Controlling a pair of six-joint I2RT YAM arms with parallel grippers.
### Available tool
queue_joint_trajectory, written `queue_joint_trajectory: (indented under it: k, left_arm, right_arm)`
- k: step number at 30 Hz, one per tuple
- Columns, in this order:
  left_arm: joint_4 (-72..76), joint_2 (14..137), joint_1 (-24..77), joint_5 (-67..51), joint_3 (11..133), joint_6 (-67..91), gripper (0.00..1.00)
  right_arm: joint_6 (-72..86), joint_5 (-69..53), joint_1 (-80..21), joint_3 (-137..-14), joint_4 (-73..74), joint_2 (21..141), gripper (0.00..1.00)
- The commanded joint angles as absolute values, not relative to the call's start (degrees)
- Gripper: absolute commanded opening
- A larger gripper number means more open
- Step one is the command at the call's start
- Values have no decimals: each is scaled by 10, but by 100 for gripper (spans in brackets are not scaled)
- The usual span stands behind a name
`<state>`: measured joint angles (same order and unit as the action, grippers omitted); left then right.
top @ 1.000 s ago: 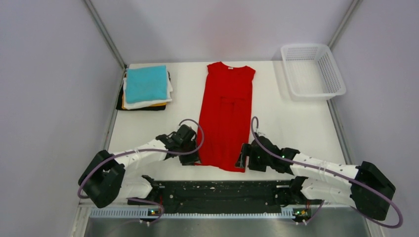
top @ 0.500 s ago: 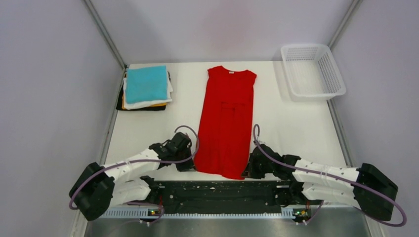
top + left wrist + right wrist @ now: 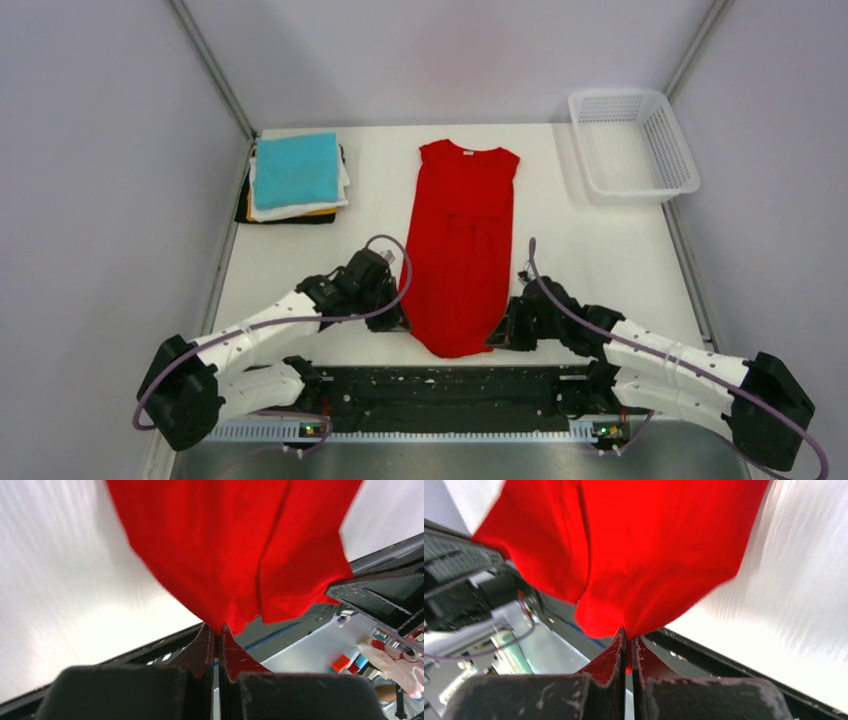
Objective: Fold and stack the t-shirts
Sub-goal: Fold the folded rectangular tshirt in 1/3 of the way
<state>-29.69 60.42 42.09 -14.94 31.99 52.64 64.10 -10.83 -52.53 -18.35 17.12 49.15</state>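
Observation:
The red t-shirt [image 3: 463, 240] lies lengthwise down the middle of the table, sleeves folded in, collar at the far end. My left gripper [image 3: 400, 322] is shut on its near-left hem corner, and the red cloth [image 3: 235, 555] rises from between the closed tips [image 3: 218, 630]. My right gripper [image 3: 497, 335] is shut on the near-right hem corner, with the red cloth [image 3: 644, 550] pinched at its tips [image 3: 628, 636]. The hem is lifted and bunched into a rounded point near the front edge. A stack of folded t-shirts [image 3: 295, 178], teal on top, sits at the far left.
A white mesh basket [image 3: 632, 143] stands at the far right corner. The black base rail [image 3: 450, 385] of the arms runs along the near edge. Grey walls close in on both sides.
Both grippers closed on the hem corners. They have drawn the hem toward the front edge and lifted it, so the bottom of the shirt now narrows to a point.

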Motion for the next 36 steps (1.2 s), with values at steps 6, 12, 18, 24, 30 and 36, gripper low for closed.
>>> queue_joint_trajectory:
  k: [6, 12, 18, 24, 30, 36]
  left_arm:
    - [-224, 752, 331, -125, 497, 438, 0]
    - [-225, 872, 298, -102, 623, 399, 0]
    - [-257, 949, 279, -76, 720, 374, 0]
    - [-268, 1010, 252, -82, 792, 347, 0]
    - [-302, 1086, 235, -92, 872, 323, 0]
    - [-322, 1148, 224, -105, 922, 303, 17]
  right_arm:
    - [470, -172, -333, -327, 154, 580, 0]
    - [409, -181, -252, -400, 104, 683, 0]
    - [380, -201, -202, -462, 75, 765, 0]
    - [374, -209, -169, -509, 63, 821, 0]
    - [373, -217, -150, -549, 56, 891, 0]
    - [370, -204, -137, -589, 41, 962, 14]
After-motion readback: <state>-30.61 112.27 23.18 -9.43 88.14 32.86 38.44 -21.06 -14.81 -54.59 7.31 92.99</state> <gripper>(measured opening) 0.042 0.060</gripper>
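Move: Both hands already pinch the t-shirt's near hem, the left some 5 cm above the table and the right about 4. The middle of its chest, where the hem is to go, is about 31 cm ahead and 14 right of the left hand, and 35 ahead and 5 left of the right. From the left hand the collar is 46 ahead, 15 right, and the shirt stack 39 ahead, 32 left. The basket is roughly 50 ahead, 42 right of the right hand. Carry the pinched hem forward with both grippers together, nearly 30 cm over the t-shirt towards its chest. Rise about 5 cm on the way, then start sinking in the last stretch, easing each hand slightly to the right. Tilt both hands' fingertips forward some 15 degrees, turn the right hand a little clockwise, and keep both grips. ##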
